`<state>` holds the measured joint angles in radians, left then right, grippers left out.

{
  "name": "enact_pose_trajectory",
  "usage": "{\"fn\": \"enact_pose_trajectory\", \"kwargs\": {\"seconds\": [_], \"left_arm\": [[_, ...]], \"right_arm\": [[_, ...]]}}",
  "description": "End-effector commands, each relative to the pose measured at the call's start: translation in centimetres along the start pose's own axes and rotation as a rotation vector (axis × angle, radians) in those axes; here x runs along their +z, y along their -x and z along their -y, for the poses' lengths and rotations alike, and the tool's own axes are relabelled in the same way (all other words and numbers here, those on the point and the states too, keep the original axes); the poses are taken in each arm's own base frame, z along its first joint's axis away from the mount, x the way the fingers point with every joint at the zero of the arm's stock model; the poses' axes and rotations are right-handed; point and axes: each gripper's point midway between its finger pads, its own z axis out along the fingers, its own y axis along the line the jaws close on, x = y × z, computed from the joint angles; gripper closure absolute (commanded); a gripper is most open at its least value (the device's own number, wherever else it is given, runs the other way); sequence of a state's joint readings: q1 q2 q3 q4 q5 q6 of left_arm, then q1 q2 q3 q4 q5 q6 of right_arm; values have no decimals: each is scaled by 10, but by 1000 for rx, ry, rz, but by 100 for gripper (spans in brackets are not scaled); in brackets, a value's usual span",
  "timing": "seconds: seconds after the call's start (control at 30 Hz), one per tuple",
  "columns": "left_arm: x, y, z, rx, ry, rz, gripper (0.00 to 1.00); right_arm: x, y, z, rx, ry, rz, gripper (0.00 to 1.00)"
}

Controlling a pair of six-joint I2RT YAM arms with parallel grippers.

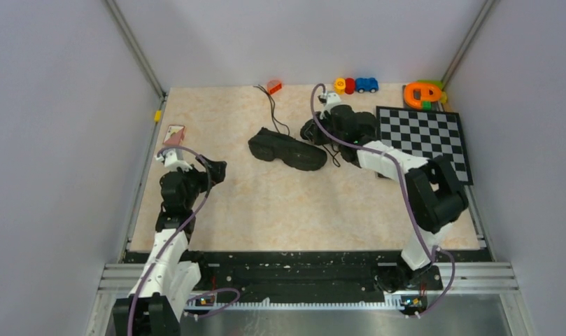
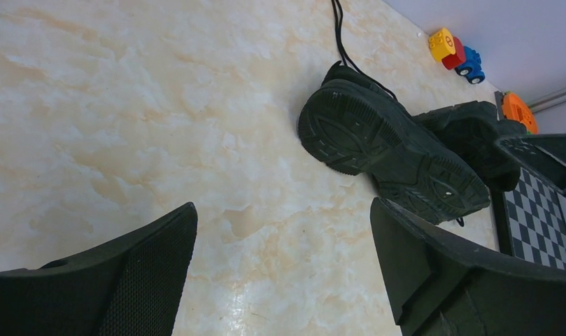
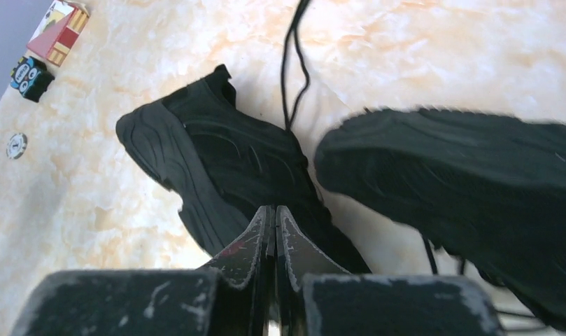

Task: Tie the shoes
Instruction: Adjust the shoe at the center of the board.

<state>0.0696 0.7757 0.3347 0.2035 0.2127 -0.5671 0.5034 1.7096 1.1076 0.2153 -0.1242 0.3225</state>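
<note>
Two black shoes lie at the back middle of the table. One shoe (image 1: 287,149) lies on its side, sole toward the left arm; it shows in the left wrist view (image 2: 385,150) and the right wrist view (image 3: 224,161). The other shoe (image 1: 350,126) sits just right of it, partly hidden under my right arm, its sole blurred in the right wrist view (image 3: 462,182). Thin black laces (image 1: 271,108) trail toward the back. My right gripper (image 3: 271,217) is shut, raised above the two shoes, with nothing seen between its fingers. My left gripper (image 2: 283,231) is open and empty, well left of the shoes.
A checkerboard (image 1: 425,136) lies at the right. Toy blocks and a car (image 1: 356,85), an orange toy (image 1: 422,93) and a small orange block (image 1: 273,87) line the back edge. A small card box (image 1: 174,134) sits at the left edge.
</note>
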Motion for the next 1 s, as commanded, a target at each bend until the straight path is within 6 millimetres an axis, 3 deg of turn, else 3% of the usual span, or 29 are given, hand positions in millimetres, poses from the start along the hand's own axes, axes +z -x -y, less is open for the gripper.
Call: {"fn": "enact_pose_trajectory", "kwargs": {"seconds": [0.0,0.1,0.2,0.33,0.53,0.6,0.67,0.8,0.97], "left_arm": [[1,9,8,-2,-35,42,4],[2,6,8,-2,-42,34,4],[4,5,8,-7,-45,22,5],[5,3,8,-14,-45,10,5],[6,-2,13,-17,-77,-12,6],[8,-4,14,-28,-85,-24,6],[10,-8,14,-41,-92,-39,6],[12,-18,14,-79,-94,-92,7],[18,-21,21,-104,-113,-161,6]], "right_arm": [[33,-4,-17,-75,-16,-66,100],[43,-27,-25,-125,-33,-139,100],[37,-63,-39,-117,8,-195,100],[6,-103,-78,-140,93,-221,100],[-35,-131,-113,-109,209,-268,100],[-43,-131,-114,-112,201,-273,100],[-49,-115,-115,-112,185,-237,97],[-61,-74,-124,-162,197,-189,85],[-72,-61,-114,-184,130,-219,66]]}}
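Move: Under and just behind the closed right fingers, the center shoe lies on its side, its middle about 3 cm back, 6 cm left and 10 cm below. The other shoe's middle is some 5 cm ahead and 11 cm right of that hand; the center shoe's loose laces run out about 12 cm ahead and 12 cm left. From the left hand, the center shoe is some 12 cm ahead, 24 cm right and 10 cm lower. Dipping leftward and down about 5 cm to the far side of the center shoe, the shut right fingers drag it back towards the robot, travelling some 15 cm back and a little left while the hand turns about 20 degrees counter-clockwise. The hand then rises 5 cm and the fingers part a little. The left hand, wide open, eases down and right by 2–3 cm. ##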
